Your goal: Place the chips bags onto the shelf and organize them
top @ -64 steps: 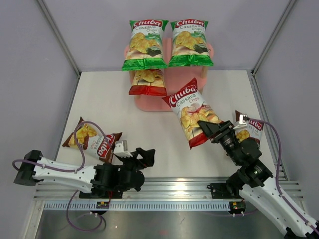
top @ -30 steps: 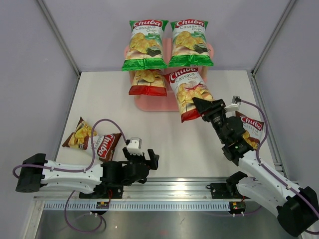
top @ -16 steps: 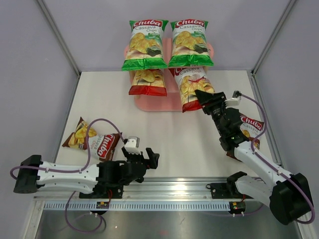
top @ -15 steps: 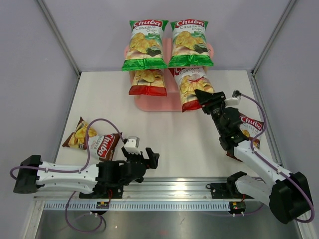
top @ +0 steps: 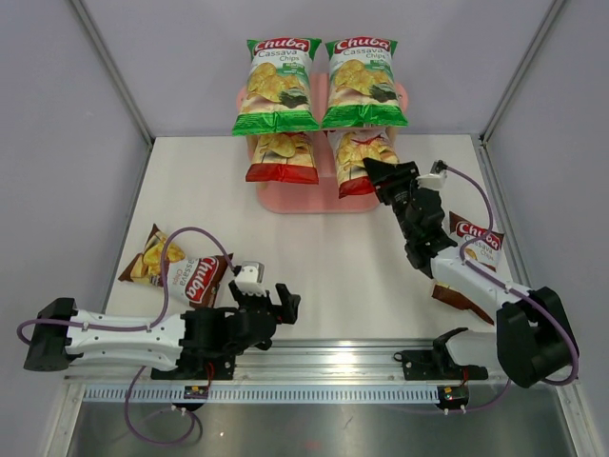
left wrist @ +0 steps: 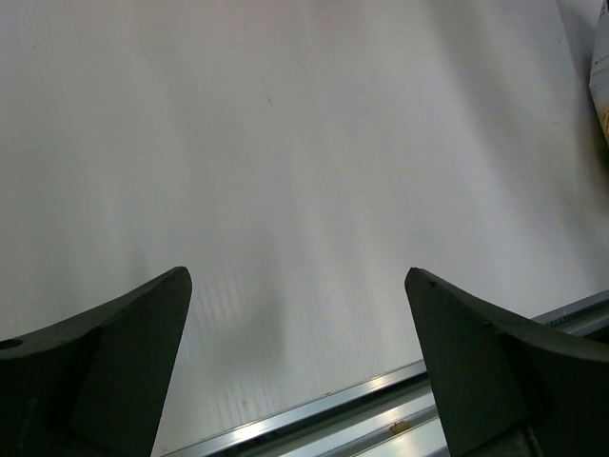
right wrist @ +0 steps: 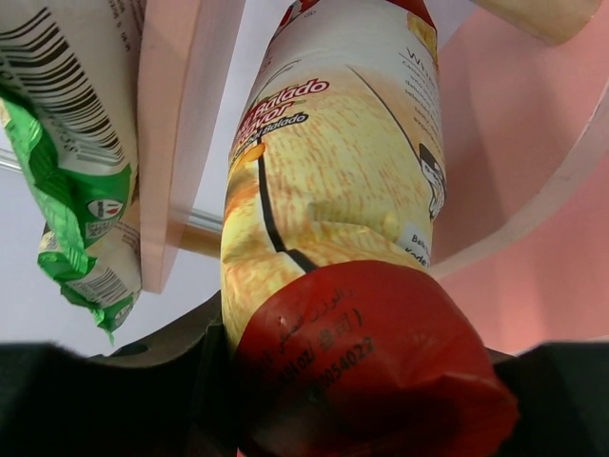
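Two green chips bags (top: pixel 278 84) (top: pixel 364 81) lie side by side on the top board of the pink shelf (top: pixel 314 198). One red bag (top: pixel 282 157) sits on the left of the tier below. My right gripper (top: pixel 379 179) is shut on the bottom end of a second red bag (top: pixel 360 162), which reaches under the top board beside the first. The right wrist view shows this red bag (right wrist: pixel 343 209) between the jaws, a green bag (right wrist: pixel 71 143) on the left. My left gripper (top: pixel 276 303) hangs open and empty near the front rail.
A dark brown bag (top: pixel 176 267) lies on the table at the left. Another brown bag (top: pixel 473 249) lies at the right, partly under my right arm. A metal rail (left wrist: pixel 381 409) runs along the near table edge, just under the left gripper (left wrist: pixel 295 276).
My right gripper has carried the red bag forward at the same height into the shelf's middle tier, right side. The left arm has hardly moved.
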Motion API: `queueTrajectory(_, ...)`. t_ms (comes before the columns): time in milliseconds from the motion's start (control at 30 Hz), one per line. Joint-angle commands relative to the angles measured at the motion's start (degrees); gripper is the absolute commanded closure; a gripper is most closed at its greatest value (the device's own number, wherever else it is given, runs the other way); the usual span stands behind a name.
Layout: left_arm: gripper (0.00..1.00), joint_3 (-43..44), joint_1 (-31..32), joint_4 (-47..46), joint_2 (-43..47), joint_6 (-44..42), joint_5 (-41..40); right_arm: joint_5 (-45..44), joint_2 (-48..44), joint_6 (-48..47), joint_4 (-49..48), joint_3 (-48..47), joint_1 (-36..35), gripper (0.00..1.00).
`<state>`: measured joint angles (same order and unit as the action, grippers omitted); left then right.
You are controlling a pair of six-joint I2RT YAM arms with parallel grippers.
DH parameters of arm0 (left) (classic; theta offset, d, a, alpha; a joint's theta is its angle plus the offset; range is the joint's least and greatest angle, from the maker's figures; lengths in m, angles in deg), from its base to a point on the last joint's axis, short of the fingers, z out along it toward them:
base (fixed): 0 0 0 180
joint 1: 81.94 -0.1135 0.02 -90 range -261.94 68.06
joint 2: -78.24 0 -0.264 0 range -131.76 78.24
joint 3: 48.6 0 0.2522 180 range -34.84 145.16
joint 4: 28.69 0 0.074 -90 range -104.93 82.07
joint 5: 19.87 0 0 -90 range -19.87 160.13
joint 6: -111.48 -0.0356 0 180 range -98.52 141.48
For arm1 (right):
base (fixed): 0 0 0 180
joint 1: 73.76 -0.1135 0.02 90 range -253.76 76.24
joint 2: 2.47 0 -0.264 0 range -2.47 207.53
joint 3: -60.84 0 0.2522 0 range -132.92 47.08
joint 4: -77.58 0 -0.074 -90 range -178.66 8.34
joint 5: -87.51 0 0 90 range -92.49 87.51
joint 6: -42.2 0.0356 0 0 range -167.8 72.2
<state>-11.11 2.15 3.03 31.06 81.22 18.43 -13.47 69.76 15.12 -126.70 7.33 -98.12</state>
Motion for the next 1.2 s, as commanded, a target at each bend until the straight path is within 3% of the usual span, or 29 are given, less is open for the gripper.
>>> queueTrajectory(0, 0.01, 1.3, 0.0, 0.0, 1.2, -0.8, -0.4, -3.4, 1.2, -0.7, -9.2, -4.5, 0.4, 0.82)
queueTrajectory(267, 0.01, 1.3, 0.0, 0.7, 3.1, -1.3, -0.8, -8.3, 5.3, 3.3, -9.5, -4.6, -0.1, 0.82)
queueTrajectory(667, 0.01, -0.2, 0.0, 3.0, 7.9, -1.1, -0.9, -14.9, 11.3, 1.0, -11.4, -7.4, -0.9, 0.79)
queueTrajectory(1167, 0.01, 0.0, 0.0, 13.2, 16.2, 0.7, -2.4, -22.0, 21.2, -0.7, -15.4, -12.5, -4.4, 0.73)
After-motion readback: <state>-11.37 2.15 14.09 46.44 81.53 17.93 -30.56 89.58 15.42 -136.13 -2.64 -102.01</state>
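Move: The right hand holds the red bag by its front end. The bag's place, the right half of the middle shelf, is centred about 15 cm ahead, 3 cm left and slightly lower. The left red bag already there lies about 14 cm ahead and 18 cm left; the right green bag lies on the board above, about 15 cm ahead and 12 cm higher. From the left hand the place is roughly 40 cm ahead, 17 cm right and 14 cm higher. Forward by about 7 cm, the right hand pushes the still-pinched red bag deeper between the middle and top boards, sinking some 3 cm and swinging about 15 degrees clockwise; it drifts slightly right, then back left to end about 1 cm left. The left hand, empty and open, rises and shifts a few centimetres left, towards the brown bags. ##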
